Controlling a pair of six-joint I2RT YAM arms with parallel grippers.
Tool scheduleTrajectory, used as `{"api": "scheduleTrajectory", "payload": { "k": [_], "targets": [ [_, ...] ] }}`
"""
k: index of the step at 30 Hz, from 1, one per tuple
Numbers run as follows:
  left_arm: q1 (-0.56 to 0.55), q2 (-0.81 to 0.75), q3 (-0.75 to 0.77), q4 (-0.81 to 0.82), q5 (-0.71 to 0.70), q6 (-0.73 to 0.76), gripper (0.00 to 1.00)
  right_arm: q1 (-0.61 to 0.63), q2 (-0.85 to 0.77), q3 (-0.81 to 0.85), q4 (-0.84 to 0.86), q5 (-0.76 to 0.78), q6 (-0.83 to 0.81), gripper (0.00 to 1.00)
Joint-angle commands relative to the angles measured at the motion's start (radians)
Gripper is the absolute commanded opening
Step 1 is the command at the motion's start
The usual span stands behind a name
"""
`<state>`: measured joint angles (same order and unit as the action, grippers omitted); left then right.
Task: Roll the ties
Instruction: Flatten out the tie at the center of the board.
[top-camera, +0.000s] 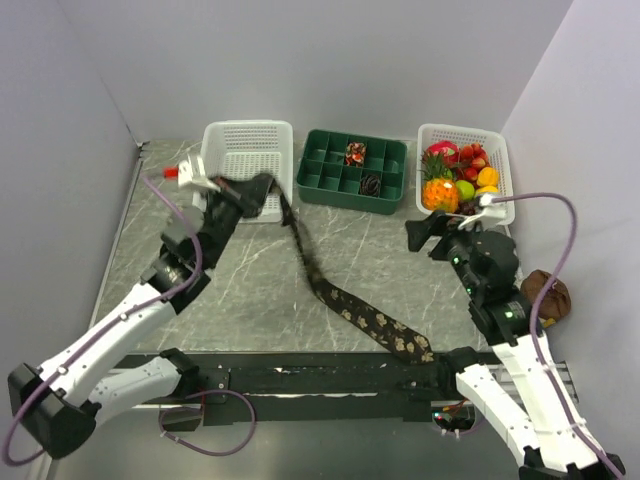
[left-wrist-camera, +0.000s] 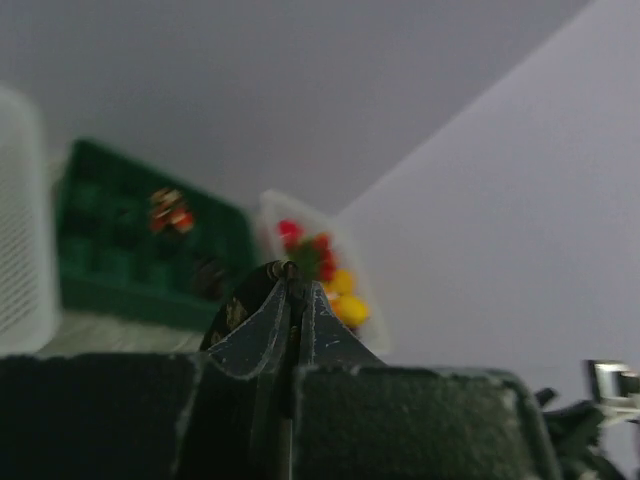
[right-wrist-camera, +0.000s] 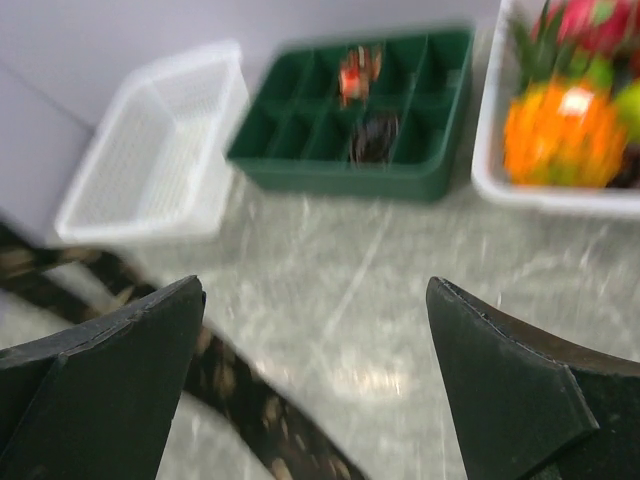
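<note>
A black-brown tie (top-camera: 345, 305) with tan speckles runs from my left gripper (top-camera: 258, 192) diagonally across the table to its wide end near the front edge. The left gripper (left-wrist-camera: 292, 275) is shut on the tie's narrow end (left-wrist-camera: 232, 312) and holds it up in front of the white basket. My right gripper (top-camera: 425, 238) is open and empty, above the table to the right of the tie. In the right wrist view the tie (right-wrist-camera: 250, 405) passes under the left finger of that gripper (right-wrist-camera: 315, 290). A reddish coil (top-camera: 355, 153) and a dark coil (top-camera: 370, 184) sit in the green tray (top-camera: 325, 185).
A white mesh basket (top-camera: 235, 140) stands at the back left, and a white basket of toy fruit (top-camera: 500, 150) at the back right. A brown object (top-camera: 546, 295) lies at the right edge. A black rail (top-camera: 300, 375) runs along the front.
</note>
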<state>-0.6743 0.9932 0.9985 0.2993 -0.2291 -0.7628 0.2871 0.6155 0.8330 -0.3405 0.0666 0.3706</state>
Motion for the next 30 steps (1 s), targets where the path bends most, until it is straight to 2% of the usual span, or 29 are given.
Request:
{"api": "scheduleTrajectory", "payload": {
  "k": [1,5,6,8,11,12,14,16,17,18,20,22,25,27,30],
  "targets": [
    [0.076,-0.125,-0.196,-0.060,-0.082,-0.030,0.01,-0.003,-0.002,-0.104,0.055,-0.097,0.028,0.99],
    [0.084,-0.162,-0.135,-0.167,-0.131,0.072,0.01,-0.003,0.018,-0.129,0.075,-0.114,0.044,0.99],
    [0.084,-0.147,-0.045,-0.202,-0.130,0.115,0.01,-0.003,0.021,-0.123,0.075,-0.110,0.047,0.99],
    [0.084,-0.089,0.041,-0.267,-0.112,0.157,0.01,-0.003,0.026,-0.107,0.071,-0.080,0.047,0.99],
    [0.084,0.035,0.237,-0.296,0.020,0.206,0.01,-0.003,0.021,-0.075,0.066,-0.068,0.044,0.99],
    [0.084,0.079,0.285,-0.296,0.148,0.221,0.01,-0.003,0.015,-0.058,0.064,-0.071,0.031,0.99],
    [0.084,0.235,0.438,-0.338,0.300,0.227,0.01,-0.003,0.007,-0.041,0.045,-0.068,0.011,0.99],
    [0.082,0.391,0.552,-0.355,0.599,0.253,0.01,-0.005,-0.011,-0.018,0.009,-0.031,0.002,0.99],
    [0.082,0.436,0.624,-0.317,0.707,0.253,0.01,-0.006,-0.020,-0.005,-0.006,0.002,-0.007,0.99],
    [0.081,0.473,0.652,-0.199,0.850,0.199,0.01,-0.005,-0.042,0.000,-0.015,0.018,-0.007,0.99],
    [0.067,0.571,0.719,-0.073,0.922,0.081,0.01,-0.006,-0.068,0.012,-0.040,0.044,-0.021,0.99],
    [0.045,0.672,0.811,0.023,0.994,0.037,0.01,-0.008,-0.109,0.021,-0.055,0.082,-0.028,0.99],
    [0.003,0.799,1.091,0.081,1.095,-0.007,0.01,-0.006,-0.160,0.047,-0.071,0.111,-0.064,0.99],
    [-0.013,0.843,1.169,0.144,1.132,-0.070,0.01,-0.006,-0.187,0.064,-0.077,0.104,-0.078,0.99],
    [-0.019,0.886,1.259,0.323,1.215,-0.173,0.01,-0.006,-0.210,0.072,-0.069,0.104,-0.094,0.99]
  ]
}}
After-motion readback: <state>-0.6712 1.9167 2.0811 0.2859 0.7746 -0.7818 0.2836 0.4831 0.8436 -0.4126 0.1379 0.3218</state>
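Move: My left hand is holding the tie high over the board. The board's centre is some 44 cm below it, about 3 cm farther out and 3 cm to the right. The green organizer is about 23 cm ahead and 15 cm right, the empty white basket as far ahead but 10 cm left. From my open right hand, the board's centre is roughly 7 cm ahead, 23 cm left and 31 cm down; the fruit basket is about 26 cm ahead and 14 cm right. I flick the tie with my left hand, keeping my pinch: a fast drop of about 13 cm, drifting left, then a 20 cm rise, then a high sweep of about 25 cm to the right, towards the fruit-basket side, swinging the wrist clockwise some 65 degrees. My right hand stays open and empty, dips about 7 cm and comes back up, easing slightly back and right. ##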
